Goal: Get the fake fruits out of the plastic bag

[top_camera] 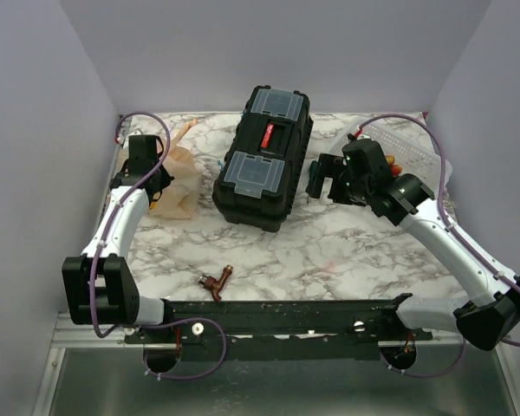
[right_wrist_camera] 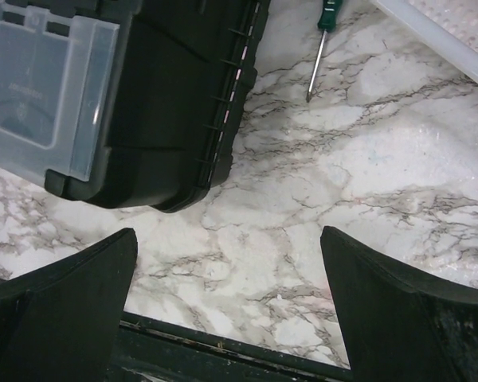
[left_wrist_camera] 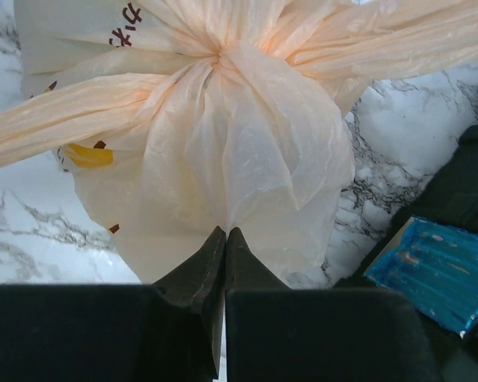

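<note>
The plastic bag (top_camera: 180, 178) lies knotted at the table's left, thin peach film with dark red print. In the left wrist view the plastic bag (left_wrist_camera: 247, 143) fills the frame, its tied handles spreading left and right. A yellow patch of print shows on the film; any fake fruits are hidden inside. My left gripper (left_wrist_camera: 225, 232) is shut, its tips pinching a fold at the bag's near side; from above the left gripper (top_camera: 162, 187) is against the bag. My right gripper (right_wrist_camera: 227, 235) hangs open over bare marble beside the toolbox, holding nothing; from above the right gripper (top_camera: 317, 182) is right of the toolbox.
A black toolbox (top_camera: 264, 156) with clear lid compartments stands mid-table, between the arms. A white lattice basket (top_camera: 407, 143) sits at the back right, something orange in it. A green-handled screwdriver (right_wrist_camera: 323, 40) lies near the basket. A small brown fitting (top_camera: 217, 282) lies near the front rail.
</note>
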Controlling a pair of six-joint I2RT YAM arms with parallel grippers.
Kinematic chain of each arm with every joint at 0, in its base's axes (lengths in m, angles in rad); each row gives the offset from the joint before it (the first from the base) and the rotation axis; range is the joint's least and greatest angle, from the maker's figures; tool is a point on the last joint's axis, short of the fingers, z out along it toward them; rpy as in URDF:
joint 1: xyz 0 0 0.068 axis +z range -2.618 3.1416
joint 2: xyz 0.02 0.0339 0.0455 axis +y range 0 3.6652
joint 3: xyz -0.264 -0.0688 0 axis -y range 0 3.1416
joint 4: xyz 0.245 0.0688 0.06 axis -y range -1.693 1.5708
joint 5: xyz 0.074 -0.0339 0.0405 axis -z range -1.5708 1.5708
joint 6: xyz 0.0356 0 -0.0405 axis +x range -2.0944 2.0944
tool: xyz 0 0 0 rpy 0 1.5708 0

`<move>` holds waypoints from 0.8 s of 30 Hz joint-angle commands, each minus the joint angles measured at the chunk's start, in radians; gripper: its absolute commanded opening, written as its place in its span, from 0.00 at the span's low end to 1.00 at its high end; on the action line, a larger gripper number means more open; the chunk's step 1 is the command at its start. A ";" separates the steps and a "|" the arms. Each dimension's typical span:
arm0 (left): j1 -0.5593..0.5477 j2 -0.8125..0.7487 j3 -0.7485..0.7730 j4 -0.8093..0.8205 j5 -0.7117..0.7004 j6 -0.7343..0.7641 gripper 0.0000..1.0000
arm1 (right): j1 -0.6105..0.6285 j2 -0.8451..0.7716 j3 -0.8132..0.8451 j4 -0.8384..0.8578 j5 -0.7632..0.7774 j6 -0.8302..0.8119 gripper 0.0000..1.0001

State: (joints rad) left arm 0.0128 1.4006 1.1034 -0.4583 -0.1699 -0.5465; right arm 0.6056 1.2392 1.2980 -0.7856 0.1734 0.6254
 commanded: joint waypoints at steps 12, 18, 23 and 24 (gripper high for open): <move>-0.085 -0.347 -0.215 -0.180 0.072 -0.165 0.00 | 0.235 0.012 -0.085 0.396 -0.018 -0.058 1.00; -0.086 -0.484 -0.292 -0.190 0.112 -0.150 0.00 | 0.350 0.067 -0.156 0.691 -0.030 -0.055 1.00; -0.087 -0.539 -0.300 -0.217 0.168 -0.152 0.00 | 0.454 0.133 -0.162 0.838 -0.024 -0.059 1.00; -0.086 -0.553 -0.309 -0.215 0.169 -0.154 0.00 | 0.472 0.147 -0.163 0.856 -0.016 -0.061 1.00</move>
State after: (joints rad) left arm -0.0696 0.9005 0.8158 -0.6540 -0.0692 -0.7006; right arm 1.0100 1.3460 1.1576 -0.1181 0.1368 0.5816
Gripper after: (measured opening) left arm 0.002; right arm 0.998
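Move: My closed left fingers already pinch the bag's gathered tail. The bag's middle lies about 5 cm ahead, 1 cm left and 7 cm below; its bare marble goal is some 12 cm back, 4 cm right and 14 cm below. From my right hand the bag is roughly 42 cm left, 11 cm ahead and 15 cm below, with the toolbox 15 cm left and 12 cm ahead, and the tap 28 cm left and 18 cm back. I keep my left pinch on the bag's tail and draw the bag back towards me, about 12 cm and some 5 cm to the right, nearly level. Meanwhile my wide-open right hand sweeps about 18 cm left towards the bag, easing a little back and up past the toolbox's near end, swinging some 25 degrees counter-clockwise while the fingertips tilt up. ##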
